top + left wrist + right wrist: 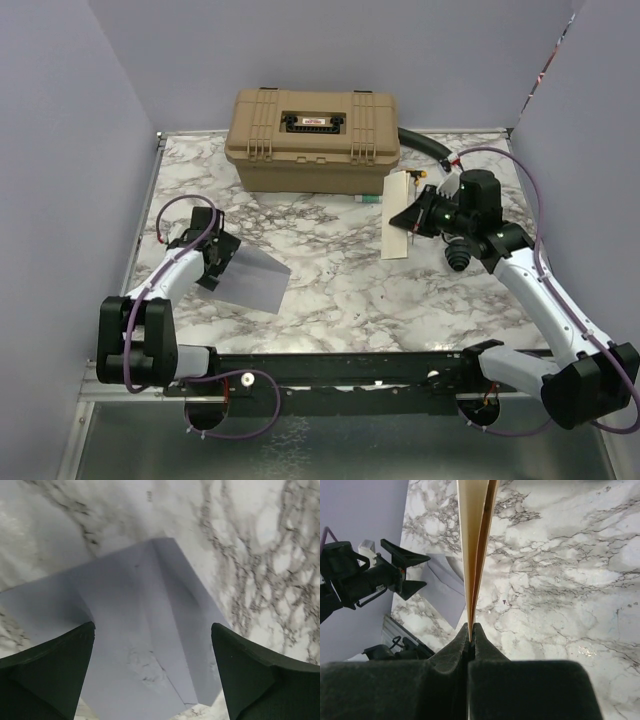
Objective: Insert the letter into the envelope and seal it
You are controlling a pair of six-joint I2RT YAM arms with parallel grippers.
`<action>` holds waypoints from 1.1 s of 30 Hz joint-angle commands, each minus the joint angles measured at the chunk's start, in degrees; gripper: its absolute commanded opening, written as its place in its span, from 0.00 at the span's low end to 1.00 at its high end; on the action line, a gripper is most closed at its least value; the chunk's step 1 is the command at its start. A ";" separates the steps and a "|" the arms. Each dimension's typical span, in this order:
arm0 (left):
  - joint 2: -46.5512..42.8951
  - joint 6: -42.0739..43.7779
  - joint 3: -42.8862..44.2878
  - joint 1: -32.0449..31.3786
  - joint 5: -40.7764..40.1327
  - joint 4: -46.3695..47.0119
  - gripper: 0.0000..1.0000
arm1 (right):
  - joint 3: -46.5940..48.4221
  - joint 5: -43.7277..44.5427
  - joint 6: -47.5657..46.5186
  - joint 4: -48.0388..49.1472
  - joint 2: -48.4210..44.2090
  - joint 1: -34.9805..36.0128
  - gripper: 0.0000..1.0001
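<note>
The grey-lavender envelope (252, 276) lies flat on the marble table at the left, its triangular flap seams facing up (150, 630). My left gripper (214, 256) hovers over the envelope's left end, open, its two fingers wide apart (152, 626) and nothing between them. The tan letter (397, 216) is held on edge above the table right of centre. My right gripper (416, 216) is shut on its edge. In the right wrist view the letter (476, 540) rises edge-on from the closed fingers (470, 626), folded into two leaves, with the envelope (447, 587) and the left gripper (405, 572) beyond.
A tan hard case (312, 140) stands at the back centre of the table. A black hose (425, 146) curves behind the right arm, and a small teal item (368, 200) lies by the case. Lavender walls close in left, back and right.
</note>
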 commanded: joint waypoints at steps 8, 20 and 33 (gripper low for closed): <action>5.89 1.90 2.73 6.17 -10.30 -10.27 0.99 | -0.33 4.83 -2.41 -3.43 -2.00 0.13 0.00; 12.91 8.28 2.55 -0.80 -3.38 -9.08 0.99 | -2.29 2.69 -1.97 -2.48 0.14 0.17 0.01; 25.58 14.09 10.42 -23.78 5.25 -2.10 0.98 | -11.80 -1.57 1.25 5.68 0.09 0.24 0.01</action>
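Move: The envelope lies flat below the left hand, its middle about 5 cm to the right, 4 cm back and some 5 cm lower; the tan toolbox's middle is roughly 30 cm ahead of this hand and 20 cm right. From the right hand, which already pinches the folded letter, the envelope is about 36 cm left, 7 cm back and 22 cm below; the glue stick lies some 13 cm ahead and 4 cm left. The envelope is dragged right and turned clockwise under the left hand's wide-open fingers. That hand first goes left about 5.5 cm while sinking and drawing back slightly, comes down onto the paper, then sweeps right about 12 cm, twisting some 30 degrees clockwise. The right hand keeps its pinch on the letter, nearly still at first, then lowers it about 6 cm, easing back. ##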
